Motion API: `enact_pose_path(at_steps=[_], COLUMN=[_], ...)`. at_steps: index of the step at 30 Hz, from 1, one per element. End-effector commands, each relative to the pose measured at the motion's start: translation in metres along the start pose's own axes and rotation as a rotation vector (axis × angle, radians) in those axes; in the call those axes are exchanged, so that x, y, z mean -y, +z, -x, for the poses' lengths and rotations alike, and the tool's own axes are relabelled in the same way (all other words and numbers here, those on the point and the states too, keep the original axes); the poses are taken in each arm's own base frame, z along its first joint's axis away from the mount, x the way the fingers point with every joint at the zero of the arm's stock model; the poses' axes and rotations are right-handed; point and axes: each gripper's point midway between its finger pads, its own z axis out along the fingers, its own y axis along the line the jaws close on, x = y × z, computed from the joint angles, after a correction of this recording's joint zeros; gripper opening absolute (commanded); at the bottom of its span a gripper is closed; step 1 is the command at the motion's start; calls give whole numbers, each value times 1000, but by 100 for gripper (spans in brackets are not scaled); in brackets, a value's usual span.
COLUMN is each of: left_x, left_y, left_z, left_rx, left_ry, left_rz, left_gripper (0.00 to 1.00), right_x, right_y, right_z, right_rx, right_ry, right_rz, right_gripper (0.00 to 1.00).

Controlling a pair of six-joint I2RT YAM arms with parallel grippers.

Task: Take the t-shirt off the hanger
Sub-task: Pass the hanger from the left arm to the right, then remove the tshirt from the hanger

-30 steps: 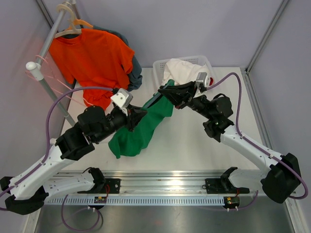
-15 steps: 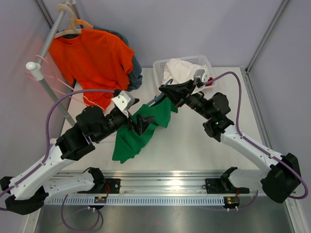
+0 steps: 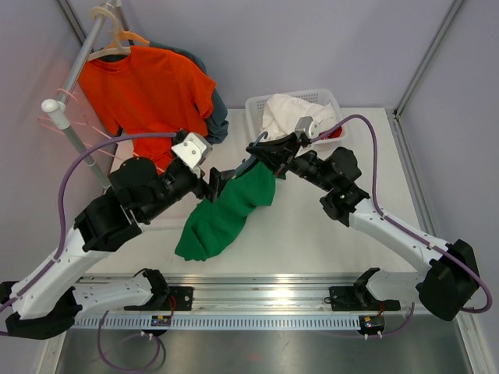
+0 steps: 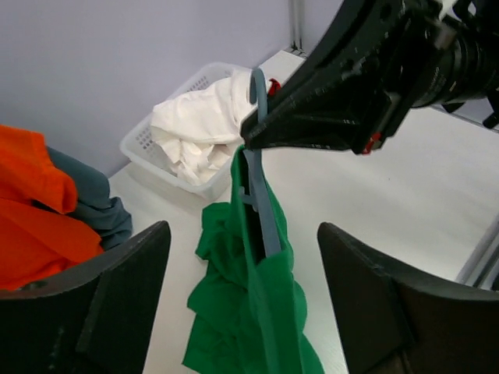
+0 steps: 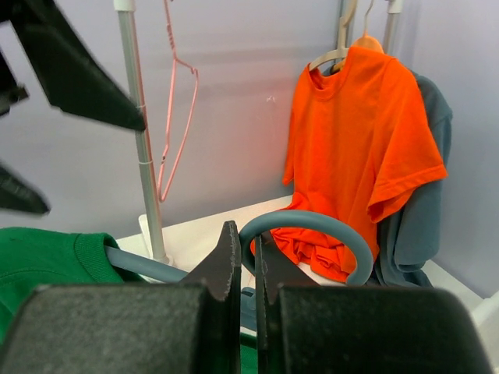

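Observation:
A green t-shirt hangs on a grey-blue hanger, and its lower end lies bunched on the white table. My right gripper is shut on the hanger's hook and holds it above the table. The hook also shows in the left wrist view. The shirt's collar shows at lower left in the right wrist view. My left gripper is wide open just left of the shirt's top. In its own view the shirt hangs between the two fingers, which do not touch it.
A rack pole at back left carries an orange t-shirt, a grey-blue garment behind it and pink wire hangers. A white basket with white cloth stands at the back, right behind the right gripper.
The right gripper has carried the hanger a little left and down. The left gripper has drawn back left from the shirt's side and stands open. The shirt's lower end has shifted.

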Motion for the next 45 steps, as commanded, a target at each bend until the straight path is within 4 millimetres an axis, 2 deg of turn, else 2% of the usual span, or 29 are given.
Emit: enact_pose_path(at_steps=[1,2,3,6,8,16,24,27,30,31,32,33,37,40,45], left_x=[-11,-11,-7,-5,0,15,13,8,5,4,4,3,-1,-4,-7], left_y=[-7,-10,-8,-5,-4,-4,-1,3,6,7,7,7,6,5,4], left_z=[11,18,7,-6,-18,-43,-53,-57,-58,-59,-58,-59,-55,-53,-52], left_rx=[-47,-45,-93,-165,-221,-305,-320,-333,-330,-333,-330,-330,-309,-300,-281], left_ry=[24,19,23,26,28,49,63,76,80,80,79,77,73,74,73], left_rz=[41,34,15,-24,-70,-166,-152,-125,-104,-98,-95,-90,-70,-52,-35], left_gripper=[74,69,65,56,54,54,52,48,37,32,23,20,17,1,0], right_x=[-14,-15,-16,-17,-15,4,4,2,1,0,1,1,1,1,1], right_y=[10,10,9,10,10,11,10,10,9,9,9,9,10,9,9], right_z=[34,34,33,32,31,28,27,26,29,28,28,27,27,26,24], right_rx=[81,84,82,79,72,54,57,57,62,61,61,59,56,53,45], right_ry=[-106,-113,-124,-143,-153,-164,-165,-163,-164,-163,-163,-163,-163,-166,-172], right_rz=[48,48,48,34,8,-94,-94,-85,-81,-80,-81,-81,-79,-79,-79], right_gripper=[0,0,0,0,0,0,0,0,0,0,0,0,0,0,0])
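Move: From the left hand, hanging open, the green t-shirt's neckline, where the hanger arm goes into the cloth, lies about 6 cm below and at most 1 cm back. The hanger neck, pinched in the right fingers, is some 7 cm ahead, 7 cm right and 2 cm lower; the hanging orange t-shirt is roughly 27 cm ahead, 15 cm left and 12 cm below. From the right hand the neckline is about 8 cm back, 7 cm left and 4 cm down. Downward, after a brief rise, the left hand sinks about 7 cm onto the green t-shirt's neckline, tipping its fingers some 20 degrees further down. Half open during the descent, they then shut and pinch the cloth where the hanger arm enters. The right hand keeps its pinch on the hanger neck, easing a couple of centimetres down and slightly forward. ##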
